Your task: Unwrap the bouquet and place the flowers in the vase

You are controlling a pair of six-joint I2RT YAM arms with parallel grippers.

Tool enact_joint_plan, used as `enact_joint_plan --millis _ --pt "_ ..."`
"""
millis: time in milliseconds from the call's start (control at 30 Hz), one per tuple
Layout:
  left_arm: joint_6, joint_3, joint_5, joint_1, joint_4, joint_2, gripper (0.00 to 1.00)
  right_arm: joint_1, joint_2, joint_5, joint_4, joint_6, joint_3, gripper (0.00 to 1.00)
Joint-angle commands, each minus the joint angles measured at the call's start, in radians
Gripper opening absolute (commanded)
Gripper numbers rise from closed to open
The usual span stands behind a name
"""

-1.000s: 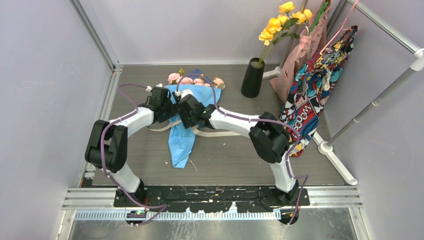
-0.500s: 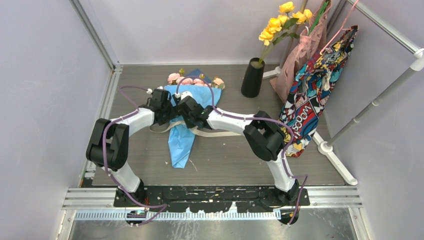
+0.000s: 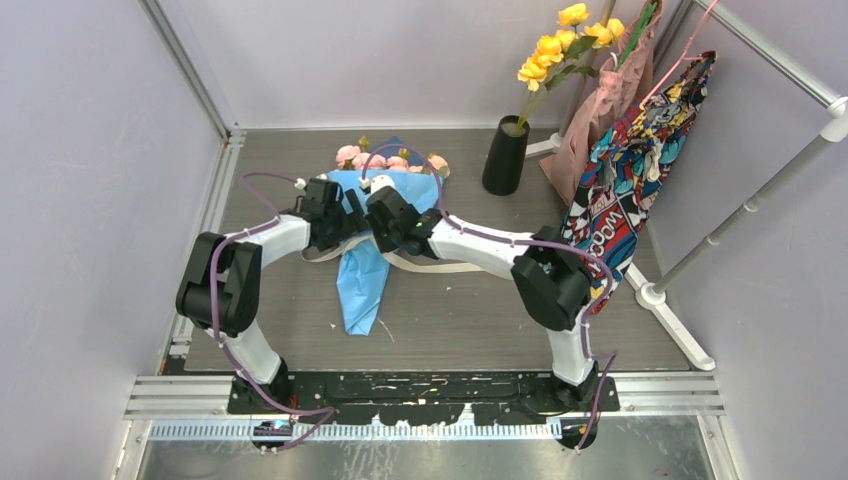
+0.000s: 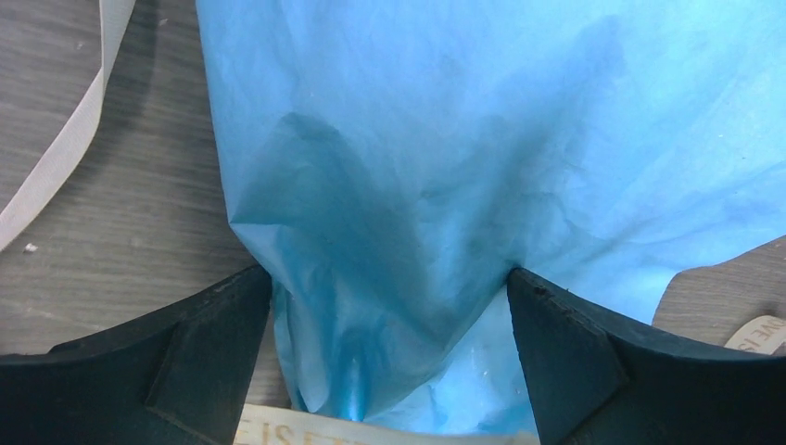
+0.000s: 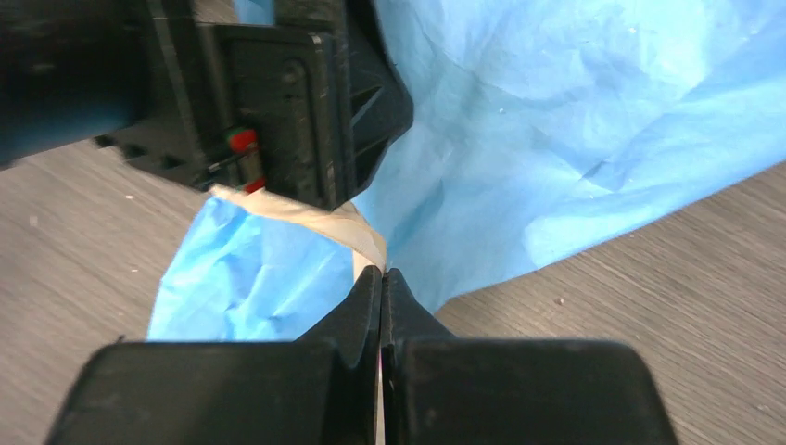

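The bouquet lies on the table as a cone of blue paper (image 3: pixel 362 278), with the pale pink flowers (image 3: pixel 390 160) at its far end. My left gripper (image 4: pixel 389 306) is open, and its fingers (image 4: pixel 139 362) straddle the paper's (image 4: pixel 445 158) narrow part. My right gripper (image 5: pixel 382 273) is shut on the cream ribbon (image 5: pixel 357 227), pinching it at the fingertips right beside the left gripper (image 5: pixel 278 93). In the top view the two grippers, left (image 3: pixel 347 215) and right (image 3: pixel 370 222), meet over the paper. The black vase (image 3: pixel 505 155) stands at the back right.
Yellow flowers (image 3: pixel 560 45) stand in the vase. Loose ribbon loops (image 3: pixel 425 266) trail on the table to the right of the cone. A rack (image 3: pixel 690 250) with a patterned bag (image 3: pixel 620 190) and a pink bag (image 3: pixel 600 110) stands at the right. Walls enclose the sides.
My right gripper has closed from half open onto the ribbon and has shifted slightly away from the arm bases. The left gripper stays open around the paper.
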Motion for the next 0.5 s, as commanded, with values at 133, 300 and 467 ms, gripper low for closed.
enact_joint_plan --millis 133,300,467 --pt "-0.002 0.004 0.017 0.025 0.045 0.080 1.00 0.000 -0.179 0.036 0.074 0.020 -0.048 0.01" --pt "0.001 0.003 0.015 0.027 0.043 0.082 1.00 0.000 -0.232 0.062 0.063 0.010 -0.065 0.01" --pt "0.002 0.002 0.013 0.029 0.043 0.084 1.00 0.000 -0.310 0.088 0.051 0.004 -0.078 0.01"
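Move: Below the right hand, whose shut fingers already grip the cream ribbon, the waist of the blue wrapping lies about 4 cm to the left, level fore and aft and some 5 cm down. From the same hand, the pink flowers are about 17 cm ahead and 2 cm right, and the ribbon's left tail 13 cm left and 2 cm back. For the open left hand, low on the wrapping, that waist lies about 4 cm back and 4 cm right. Pulling the pinched ribbon up off the wrapping's waist, the right hand rises about 6 cm, fast at first and then more slowly, also easing about 2 cm to the right, away from the left gripper, its fingers kept shut. The left hand, wide open with its fingertips still on the blue paper, pushes forward about 2 cm early on and then stays there. ##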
